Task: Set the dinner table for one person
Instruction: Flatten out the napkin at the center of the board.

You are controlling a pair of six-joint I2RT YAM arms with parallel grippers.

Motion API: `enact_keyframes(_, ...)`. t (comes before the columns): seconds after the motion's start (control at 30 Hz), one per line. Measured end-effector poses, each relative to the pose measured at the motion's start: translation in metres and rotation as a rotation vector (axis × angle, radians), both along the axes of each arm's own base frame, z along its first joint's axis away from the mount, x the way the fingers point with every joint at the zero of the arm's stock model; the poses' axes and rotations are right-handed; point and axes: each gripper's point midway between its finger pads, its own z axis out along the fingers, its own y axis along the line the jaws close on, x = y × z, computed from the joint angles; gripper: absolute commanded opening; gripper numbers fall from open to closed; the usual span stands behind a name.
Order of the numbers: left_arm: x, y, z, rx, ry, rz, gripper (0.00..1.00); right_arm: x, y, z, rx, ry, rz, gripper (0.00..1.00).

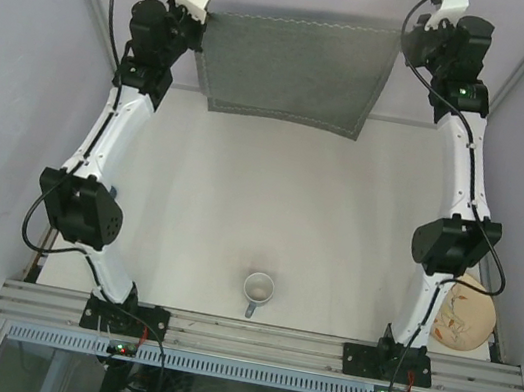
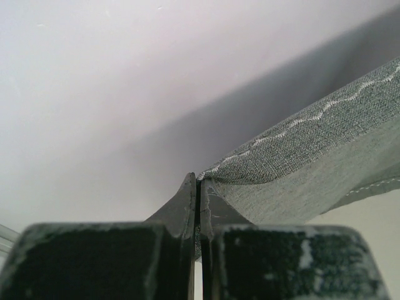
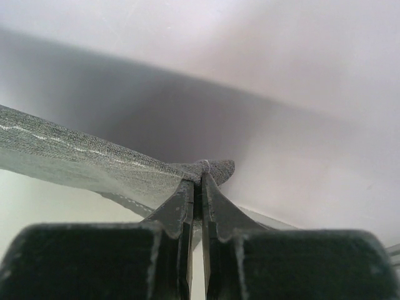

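Observation:
A square dark grey stitched cloth [image 1: 295, 65] hangs lifted over the far end of the off-white dinner table [image 1: 272, 198], its lower edge drooping toward the surface. My left gripper [image 1: 207, 22] is shut on the cloth's left upper corner. In the left wrist view the cloth [image 2: 312, 162] runs off to the right from the pinched gripper [image 2: 199, 181]. My right gripper [image 1: 405, 36] is shut on the right upper corner. In the right wrist view the cloth [image 3: 94, 165] stretches left from the gripper [image 3: 201, 180], with a small tip poking past it.
A grey mug [image 1: 258, 288] stands upright near the table's front edge, handle toward the arms' bases. A beige plate [image 1: 470, 314] leans at the front right corner behind the right arm. Pale walls enclose the table on the left, right and far sides.

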Motion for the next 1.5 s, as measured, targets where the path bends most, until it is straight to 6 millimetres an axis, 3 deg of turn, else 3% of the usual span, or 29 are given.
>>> enact_keyframes(0.17,0.0,-0.001,0.001,0.001,-0.001,-0.007,0.01,-0.005,-0.001,-0.001,-0.002,-0.003,-0.002,0.0)
enact_keyframes(0.33,0.019,-0.002,0.016,-0.012,-0.036,-0.004,0.0,0.004,-0.002,0.016,0.0,-0.057,-0.014,0.0)
enact_keyframes(0.53,0.033,-0.004,0.013,-0.019,-0.044,-0.003,0.0,0.016,-0.005,0.017,-0.003,-0.089,-0.029,0.0)
enact_keyframes(0.63,0.04,-0.004,0.021,-0.022,-0.069,0.002,0.0,0.02,-0.005,0.016,-0.005,-0.099,-0.034,0.0)
enact_keyframes(0.77,0.042,-0.004,0.032,-0.021,-0.096,0.003,0.0,0.022,-0.004,0.024,-0.008,-0.128,-0.042,0.0)
enact_keyframes(0.8,0.04,-0.003,0.043,-0.021,-0.12,0.005,0.0,0.022,-0.004,0.027,-0.011,-0.14,-0.042,0.0)
enact_keyframes(0.93,0.048,-0.002,0.05,-0.026,-0.15,0.014,0.0,0.026,-0.003,0.039,-0.024,-0.194,-0.056,0.0)
enact_keyframes(1.07,0.049,-0.001,0.048,-0.027,-0.147,0.016,0.0,0.028,-0.001,0.038,-0.031,-0.198,-0.056,0.0)
enact_keyframes(1.13,0.049,-0.001,0.043,-0.026,-0.144,0.016,0.0,0.03,-0.001,0.034,-0.035,-0.19,-0.058,0.0)
enact_keyframes(1.23,0.045,0.0,0.02,-0.026,-0.093,0.016,0.0,0.031,0.0,0.019,-0.039,-0.156,-0.056,0.0)
enact_keyframes(1.37,0.032,0.003,-0.023,-0.025,0.012,0.018,0.0,0.023,0.001,-0.027,-0.059,-0.033,-0.036,0.0)
enact_keyframes(1.5,0.007,0.008,-0.063,-0.023,0.13,0.017,0.0,-0.012,0.007,-0.076,-0.081,0.119,0.021,0.0)
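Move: I already hold the napkin by its two far corners, one in each hand, high over the far half of the board. The board's centre, where it goes, is about 42 cm below my left hand, 12 back and 24 to its right; from my right hand it is some 16 back, 24 left and 41 down. The mug stands about 28 cm nearer me than that centre, roughly level with it sideways. Keeping both corners pinched, I first lift the napkin and carry it forward, my left hand about 5 cm each way and my right slightly less, fingertips tipping up. Then I whip both hands quickly down and back by roughly 11 cm down and 4 back, tilting the fingers downward some 15 to 20 degrees, to snap the cloth out towards the board. ##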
